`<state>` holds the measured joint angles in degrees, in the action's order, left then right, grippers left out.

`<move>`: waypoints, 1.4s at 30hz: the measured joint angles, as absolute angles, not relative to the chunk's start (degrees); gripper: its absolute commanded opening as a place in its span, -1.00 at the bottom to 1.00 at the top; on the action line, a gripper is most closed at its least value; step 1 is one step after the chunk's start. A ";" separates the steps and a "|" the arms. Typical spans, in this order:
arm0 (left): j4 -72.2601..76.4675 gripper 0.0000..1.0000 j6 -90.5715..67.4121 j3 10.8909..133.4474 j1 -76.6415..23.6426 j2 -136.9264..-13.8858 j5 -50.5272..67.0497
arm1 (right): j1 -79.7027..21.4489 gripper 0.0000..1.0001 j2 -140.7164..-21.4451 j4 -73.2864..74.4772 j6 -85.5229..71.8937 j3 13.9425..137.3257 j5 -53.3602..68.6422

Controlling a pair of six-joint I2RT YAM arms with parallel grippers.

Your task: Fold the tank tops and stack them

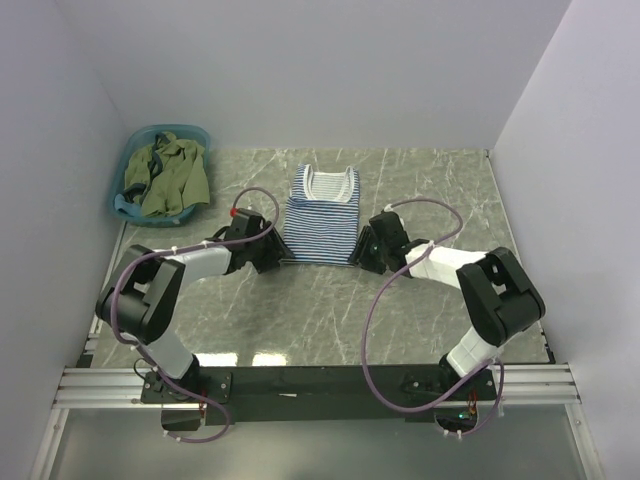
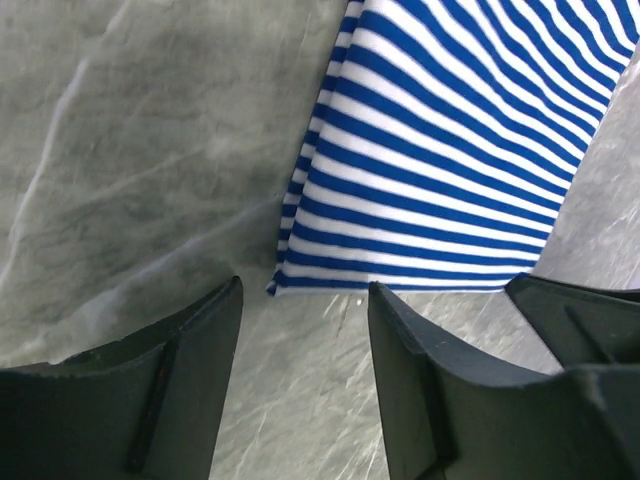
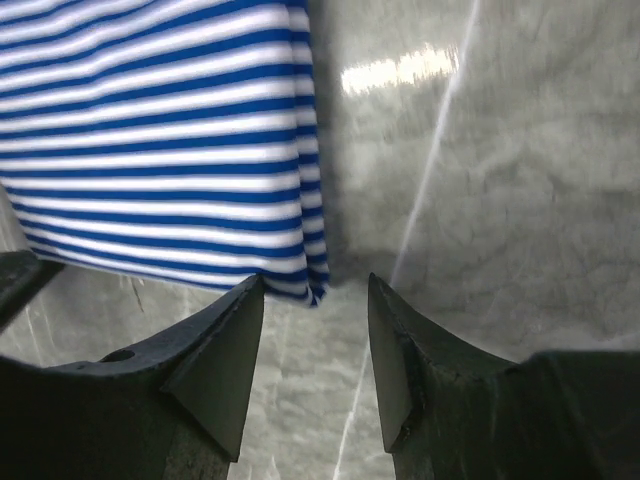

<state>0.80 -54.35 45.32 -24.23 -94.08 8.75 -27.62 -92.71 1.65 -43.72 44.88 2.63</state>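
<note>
A navy-and-white striped tank top (image 1: 324, 215) lies flat on the marble table, sides folded in, neck toward the back. My left gripper (image 1: 275, 253) sits at its near left corner (image 2: 275, 288), jaws open and empty, just short of the hem. At the near right corner (image 3: 315, 290) my right gripper (image 1: 362, 252) is open too, the hem corner just above the gap between its fingers. An olive green tank top (image 1: 172, 178) is bunched in the teal basin (image 1: 135, 140), with teal-blue cloth (image 1: 128, 205) showing under it.
The basin stands at the back left corner against the wall. White walls close in the table on the left, back and right. Purple cables loop from both arms over the near table. A metal rail runs along the front edge.
</note>
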 measured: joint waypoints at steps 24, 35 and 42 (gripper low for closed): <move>0.01 -0.99 -54.11 43.35 -27.92 -93.10 2.66 | -29.89 -1.00 -91.35 -2.85 -44.45 40.64 3.16; -18.87 -0.99 -54.59 36.32 -37.15 -70.06 0.95 | -43.68 -1.00 -68.99 10.15 -43.81 35.68 2.87; -33.87 -0.99 -57.74 38.81 -41.50 -53.19 -0.62 | -51.55 -1.00 -59.00 22.15 -45.17 38.26 0.58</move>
<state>-33.87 -57.74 38.81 -41.50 -53.19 -0.62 -51.55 -59.00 22.15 -45.17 38.26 0.58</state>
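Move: The folded striped tank top lies with its near left corner almost between the left fingertips, about 1 cm ahead, 1 cm right and 1 cm below them. Its near right corner sits likewise for the right hand, about 1 cm ahead, 1 cm left and 1 cm below. The tank top's collar is some 21 cm ahead and 11 cm right of the left hand, a little below. Ease both open grippers down about 1 cm onto the near corners of the striped tank top and shut them, pinching one corner each. Then draw both hands back together some 16 cm towards the bases, raising them nearly 10 cm as they come, the right wrist turning about 20 degrees counter-clockwise. ##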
